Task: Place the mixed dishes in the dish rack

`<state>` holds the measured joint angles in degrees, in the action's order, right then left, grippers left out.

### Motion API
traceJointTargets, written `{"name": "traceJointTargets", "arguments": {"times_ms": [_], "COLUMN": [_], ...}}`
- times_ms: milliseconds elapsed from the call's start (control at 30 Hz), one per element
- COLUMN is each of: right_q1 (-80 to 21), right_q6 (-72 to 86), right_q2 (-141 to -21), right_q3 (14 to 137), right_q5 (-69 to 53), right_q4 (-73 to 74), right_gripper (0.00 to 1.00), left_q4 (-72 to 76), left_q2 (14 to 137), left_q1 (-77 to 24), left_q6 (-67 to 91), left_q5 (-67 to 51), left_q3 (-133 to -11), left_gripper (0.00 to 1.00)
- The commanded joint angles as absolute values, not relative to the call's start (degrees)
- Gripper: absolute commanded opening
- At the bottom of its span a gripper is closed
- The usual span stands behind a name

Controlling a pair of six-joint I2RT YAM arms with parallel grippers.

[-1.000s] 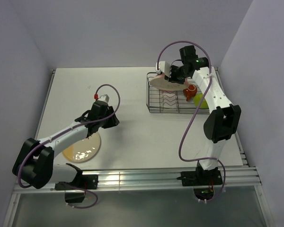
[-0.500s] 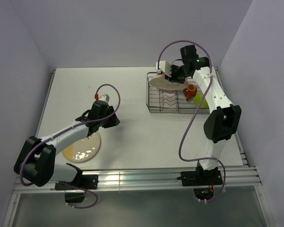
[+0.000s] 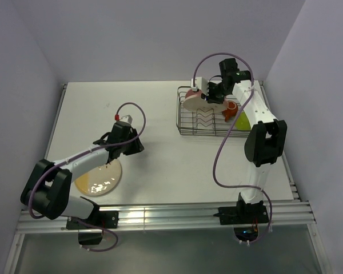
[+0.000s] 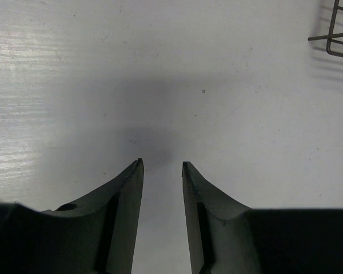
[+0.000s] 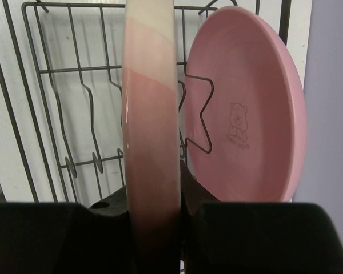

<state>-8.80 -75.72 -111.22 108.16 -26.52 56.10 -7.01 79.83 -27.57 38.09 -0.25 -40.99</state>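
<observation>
My right gripper (image 5: 152, 184) is shut on the rim of the pink-and-cream plate (image 5: 151, 97), held edge-on and upright over the dish rack (image 5: 46, 114). Just right of it, the plain pink plate (image 5: 246, 108) stands in the wavy dividers. From above, the held plate (image 3: 193, 102) is at the rack's (image 3: 186, 128) back left, with the orange-red cup (image 3: 230, 111) and lime-green bowl (image 3: 243, 121) inside at the right. The yellow-and-cream plate (image 3: 98, 180) lies flat on the table under my left arm. My left gripper (image 4: 161, 165) is open over bare table, nothing between its fingers.
A corner of the rack's wire (image 4: 338, 40) shows at the upper right of the left wrist view. Purple walls close the table in at the back and right. A metal rail (image 3: 160, 214) runs along the near edge by the arm bases.
The right gripper has lowered the pink-and-cream plate a little over the rack. The left arm has barely moved.
</observation>
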Motion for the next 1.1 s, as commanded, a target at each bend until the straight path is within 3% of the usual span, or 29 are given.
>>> {"name": "traceJointTargets", "arguments": {"times_ms": [0,133,267,567,767,933,967,1067], "right_q1": [-8.0,-7.8,-7.7,-7.7,-7.6,-7.7,-7.8,-9.0], "right_q6": [-77.3,-76.4,-75.9,-73.3,-71.8,-69.2,-68.3,-64.7], "right_q2": [-110.4,-111.0,-111.2,-112.4,-111.6,-108.4,-107.7,-104.6], "right_q3": [108.7,108.6,107.6,108.3,108.3,108.4,108.5,108.9], "right_q5": [-28.7,-29.5,-30.1,-30.6,-31.9,-34.2,-34.4,-34.2], "right_q4": [47.9,46.4,44.7,42.4,41.5,39.0,38.3,36.3], "right_gripper": [0.00,0.02,0.20,0.43,0.57,0.61,0.70,0.72], "left_q4": [-4.8,-5.0,-4.7,-4.4,-4.3,-5.1,-5.4,-7.2], "left_q2": [80.3,80.2,80.9,81.2,81.0,79.2,78.2,74.6], "left_q1": [-27.3,-27.3,-27.3,-27.1,-27.0,-26.9,-26.9,-27.1], "left_q6": [37.3,37.1,37.0,36.9,37.3,38.5,38.6,39.8], "left_q5": [-1.1,-0.8,-1.3,-1.7,-2.1,-1.7,-1.7,-0.6], "left_q3": [-41.2,-41.5,-41.3,-41.0,-40.9,-40.3,-40.3,-39.9], "left_gripper": [0.40,0.40,0.40,0.40,0.40,0.40,0.39,0.39]}}
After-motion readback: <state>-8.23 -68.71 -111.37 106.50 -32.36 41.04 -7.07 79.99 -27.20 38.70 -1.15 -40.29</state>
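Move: In the right hand's pinch, the pink-and-cream plate is already over the rack; its slot centre is about 4 cm to the hand's left, level fore and aft and roughly 8 cm below. The pink plate leans some 4 cm farther out than the slot, also 4 cm left. The red mug is about 7 cm right and 3 cm back, the green cup 13 cm right and 8 cm back. From the left hand, the slot lies about 19 cm ahead and 27 cm right. Easing forward and down by about 1 cm each, the right hand settles the held plate into the rack, then opens its fingers wide to let go of the rim. As they open it carries on forward, some 4 cm in all, over the pink plate's side, then rises and drifts left a little, the fingers tilting outward by roughly 10 degrees. ##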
